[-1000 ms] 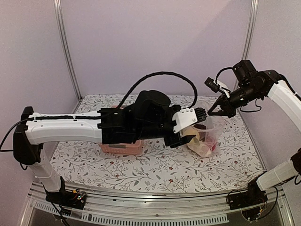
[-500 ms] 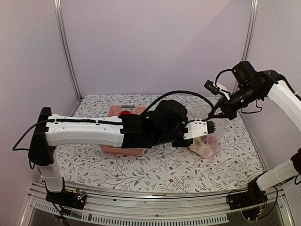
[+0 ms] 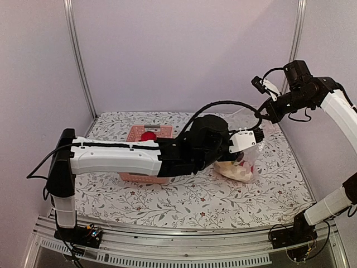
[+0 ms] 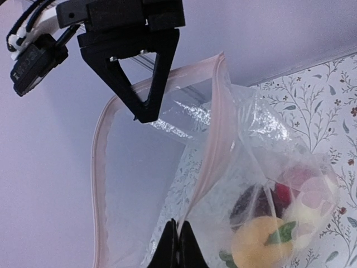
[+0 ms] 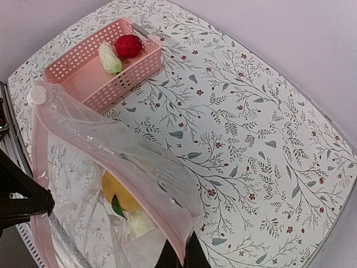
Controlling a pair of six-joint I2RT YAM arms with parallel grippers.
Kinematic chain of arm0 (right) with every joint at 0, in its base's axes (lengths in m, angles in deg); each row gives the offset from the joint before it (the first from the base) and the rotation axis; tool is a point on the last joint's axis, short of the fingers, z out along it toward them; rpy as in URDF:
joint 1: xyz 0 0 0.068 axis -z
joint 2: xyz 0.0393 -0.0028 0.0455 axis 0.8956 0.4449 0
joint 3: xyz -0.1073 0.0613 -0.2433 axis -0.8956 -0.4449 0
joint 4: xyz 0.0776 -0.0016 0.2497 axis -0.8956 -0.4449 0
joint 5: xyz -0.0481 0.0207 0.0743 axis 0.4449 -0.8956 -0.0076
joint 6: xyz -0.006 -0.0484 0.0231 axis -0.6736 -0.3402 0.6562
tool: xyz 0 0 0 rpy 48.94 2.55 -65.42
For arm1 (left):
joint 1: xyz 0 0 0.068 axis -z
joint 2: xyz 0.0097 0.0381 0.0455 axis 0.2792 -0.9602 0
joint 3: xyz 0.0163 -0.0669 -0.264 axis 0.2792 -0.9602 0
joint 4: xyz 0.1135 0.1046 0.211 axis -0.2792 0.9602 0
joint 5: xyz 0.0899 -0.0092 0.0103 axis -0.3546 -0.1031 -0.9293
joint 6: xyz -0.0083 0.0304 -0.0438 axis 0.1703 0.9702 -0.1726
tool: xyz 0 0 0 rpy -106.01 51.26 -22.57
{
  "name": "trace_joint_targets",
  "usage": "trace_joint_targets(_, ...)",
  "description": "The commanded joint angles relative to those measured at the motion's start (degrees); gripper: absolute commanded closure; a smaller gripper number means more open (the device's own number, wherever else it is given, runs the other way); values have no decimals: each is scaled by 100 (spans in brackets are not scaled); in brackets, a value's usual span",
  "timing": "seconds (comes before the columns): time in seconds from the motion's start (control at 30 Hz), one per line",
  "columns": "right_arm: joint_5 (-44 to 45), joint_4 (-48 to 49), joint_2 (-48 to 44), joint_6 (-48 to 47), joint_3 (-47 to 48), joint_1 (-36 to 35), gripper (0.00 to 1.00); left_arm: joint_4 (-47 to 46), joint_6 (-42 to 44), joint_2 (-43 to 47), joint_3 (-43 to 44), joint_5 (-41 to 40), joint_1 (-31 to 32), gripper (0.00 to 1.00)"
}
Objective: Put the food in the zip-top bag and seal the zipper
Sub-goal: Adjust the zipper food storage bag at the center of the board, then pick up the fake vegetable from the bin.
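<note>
The zip-top bag [image 3: 245,162] [image 4: 262,151] [image 5: 83,223] stands on the table right of centre, its mouth held up between both grippers. My left gripper [image 3: 257,137] [image 4: 178,245] is shut on the pinkish zipper [image 4: 215,128] [image 5: 111,151] at one side of the mouth. My right gripper [image 3: 262,114] [image 5: 181,257] is shut on the zipper at the other side, higher up. The bag holds food: a yellow-orange fruit [image 4: 259,240] [image 5: 120,192], a dark purple piece [image 4: 248,204], a red piece [image 4: 284,192] and a white one [image 4: 312,206].
A pink slatted basket [image 3: 164,130] [image 5: 89,84] sits behind my left forearm, holding a red round fruit [image 3: 148,135] [image 5: 128,44] and a white radish [image 5: 110,58]. The flowered tablecloth [image 3: 184,201] covers the table. Metal frame posts [image 3: 78,56] rise at the back corners.
My left gripper has moved right to the bag's mouth and shut on the zipper. My right gripper has risen and shifted right, stretching the mouth.
</note>
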Motion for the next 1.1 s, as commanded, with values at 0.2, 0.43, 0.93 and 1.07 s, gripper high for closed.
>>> trace_joint_targets(0.2,784,425,419,347,661,89,100,-467,355,-448,690,-162,-292,100)
trace_joint_targets(0.43,-84,462,212,111,-254,76,100,-43,-534,118,1,206,-125,47)
trace_joint_targets(0.93,-1231,497,-161,-188,-1163,46,100,1085,-4694,2339,-2401,-591,-256,36)
trace_joint_targets(1.07,-1319,488,-124,-186,-1178,45,100,2239,-5978,2275,-2443,-583,-861,36)
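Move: Ahead of the left hand, which grips the bag's near zipper rim, the food in the bag's bottom lies about 6 cm forward, 4 cm to its right and 18 cm below. The right hand, pinching the opposite rim, is roughly 6 cm ahead and 6 cm to the right of the left hand; from the right hand the food is level fore and aft, 2 cm left and 19 cm below. The pink basket sits some 28 cm left of the left hand, 9 cm ahead and 20 cm below. Swinging the pinched rims forward together by 3 to 4 cm, both hands then turn back; there the left fingers open and let go of the rim. The left hand draws back from the bag, then sweeps about 13 cm left towards the basket, curling forward again with its fingers tipping down. The right keeps its pinch, easing back about 6 cm and sinking. ##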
